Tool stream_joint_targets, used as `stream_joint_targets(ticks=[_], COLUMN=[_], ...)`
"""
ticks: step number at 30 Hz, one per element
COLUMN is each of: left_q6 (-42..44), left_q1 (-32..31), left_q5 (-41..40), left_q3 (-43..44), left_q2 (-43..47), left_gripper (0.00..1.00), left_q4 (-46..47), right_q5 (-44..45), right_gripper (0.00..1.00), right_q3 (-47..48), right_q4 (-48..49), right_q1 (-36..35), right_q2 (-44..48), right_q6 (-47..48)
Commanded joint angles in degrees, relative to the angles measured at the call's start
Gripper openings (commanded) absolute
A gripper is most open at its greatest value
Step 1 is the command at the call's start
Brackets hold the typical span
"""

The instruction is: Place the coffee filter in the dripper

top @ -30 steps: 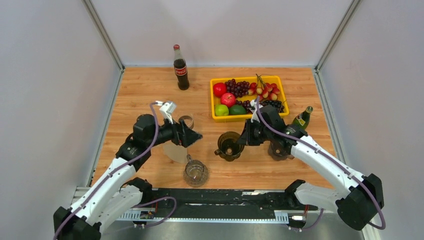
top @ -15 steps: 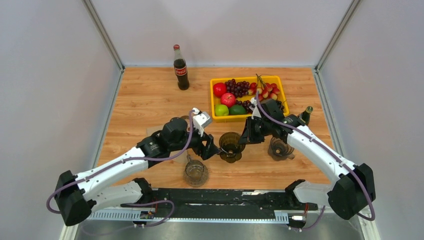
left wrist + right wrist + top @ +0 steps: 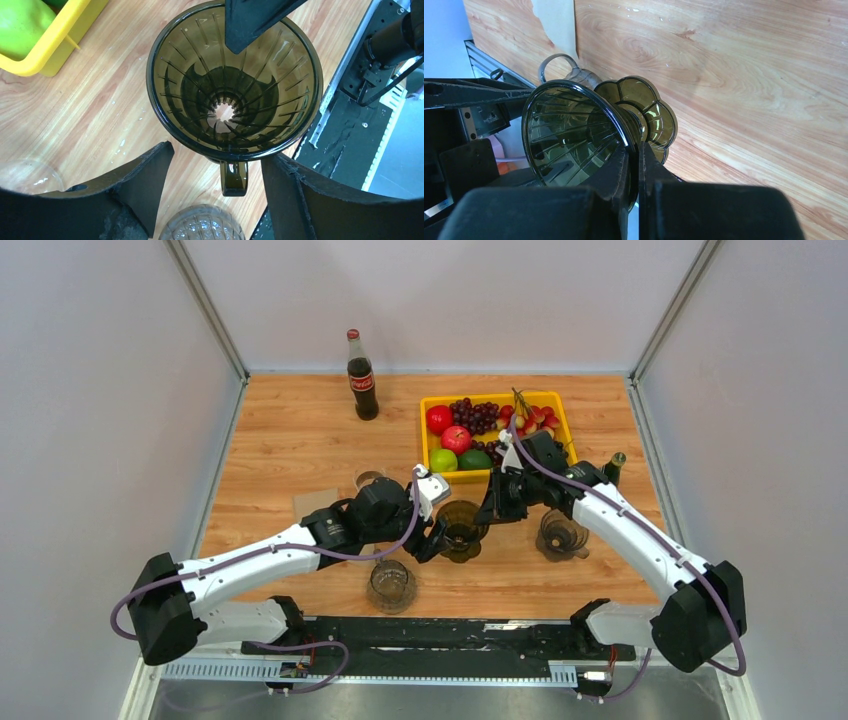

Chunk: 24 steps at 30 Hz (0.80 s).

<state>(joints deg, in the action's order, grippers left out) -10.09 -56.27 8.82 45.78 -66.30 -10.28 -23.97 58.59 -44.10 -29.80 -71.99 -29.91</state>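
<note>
The dark, smoked-glass dripper (image 3: 461, 530) is held up above the table in the middle. My right gripper (image 3: 490, 508) is shut on its far rim, with one finger inside the cone and one outside (image 3: 639, 150). My left gripper (image 3: 432, 540) is open and empty. Its fingers sit on either side of the dripper's handle (image 3: 234, 177), just short of the rim (image 3: 216, 152). The dripper (image 3: 235, 85) is empty inside. The tan paper coffee filter (image 3: 312, 505) lies flat on the table to the left, away from both grippers. It also shows in the right wrist view (image 3: 555, 22).
A patterned glass jar (image 3: 390, 585) stands just in front of the dripper and a small glass (image 3: 368, 478) behind the left arm. A second dark glass piece (image 3: 560, 535) and a green bottle (image 3: 607, 473) stand on the right. A yellow fruit tray (image 3: 428, 430) and a cola bottle (image 3: 361, 375) stand at the back.
My left arm has swung right, from over the filter to the dripper, and its gripper is empty. My right gripper has kept its hold on the dripper's rim.
</note>
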Motion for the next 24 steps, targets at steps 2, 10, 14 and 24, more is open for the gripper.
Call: stream_joint_targets(ticks=[2, 10, 14, 24], left_q6=[1.8, 2.2, 2.2, 1.2], left_q1=[-0.4, -0.4, -0.4, -0.4], left_q5=[-0.8, -0.7, -1.4, -4.7], left_q3=[1.0, 1.3, 1.4, -0.1], left_q2=[0.8, 0.5, 0.8, 2.4], left_gripper=[0.69, 0.32, 0.13, 0.0], left_q4=[1.6, 2.0, 2.5, 5.9], right_q5=[-3.4, -5.4, -5.0, 5.0], right_gripper=[0.0, 0.0, 0.0, 0.48], right_q3=[3.4, 3.6, 3.7, 7.6], right_q4=[0.2, -0.1, 0.0, 0.2], right_q1=[0.3, 0.3, 0.4, 0.3], right_q2=[0.0, -0.2, 0.2, 2.8], right_q6=[-0.3, 1.1, 1.8, 2.5])
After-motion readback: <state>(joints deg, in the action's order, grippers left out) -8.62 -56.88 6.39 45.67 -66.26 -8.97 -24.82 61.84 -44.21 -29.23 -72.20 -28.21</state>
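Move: The dripper, held up by my right fingers at its rim, has its middle about 4 cm to that hand's left and 2 cm back; its handle already stands between my open left fingers, with the middle some 6 cm to their right and 3 cm ahead. From the left hand the glass pitcher is about 9 cm left, 5 cm back, and the nearer filter roughly 18 cm left, 7 cm ahead, both well below. The dark mug sits some 17 cm right of my right hand, level with it. My left hand stays put and shuts its fingers on the dripper's handle, pinching it from both sides. With that grip taken, my right fingers begin to open around the rim and let it go, the right hand easing up about 2 cm and slightly forward. ##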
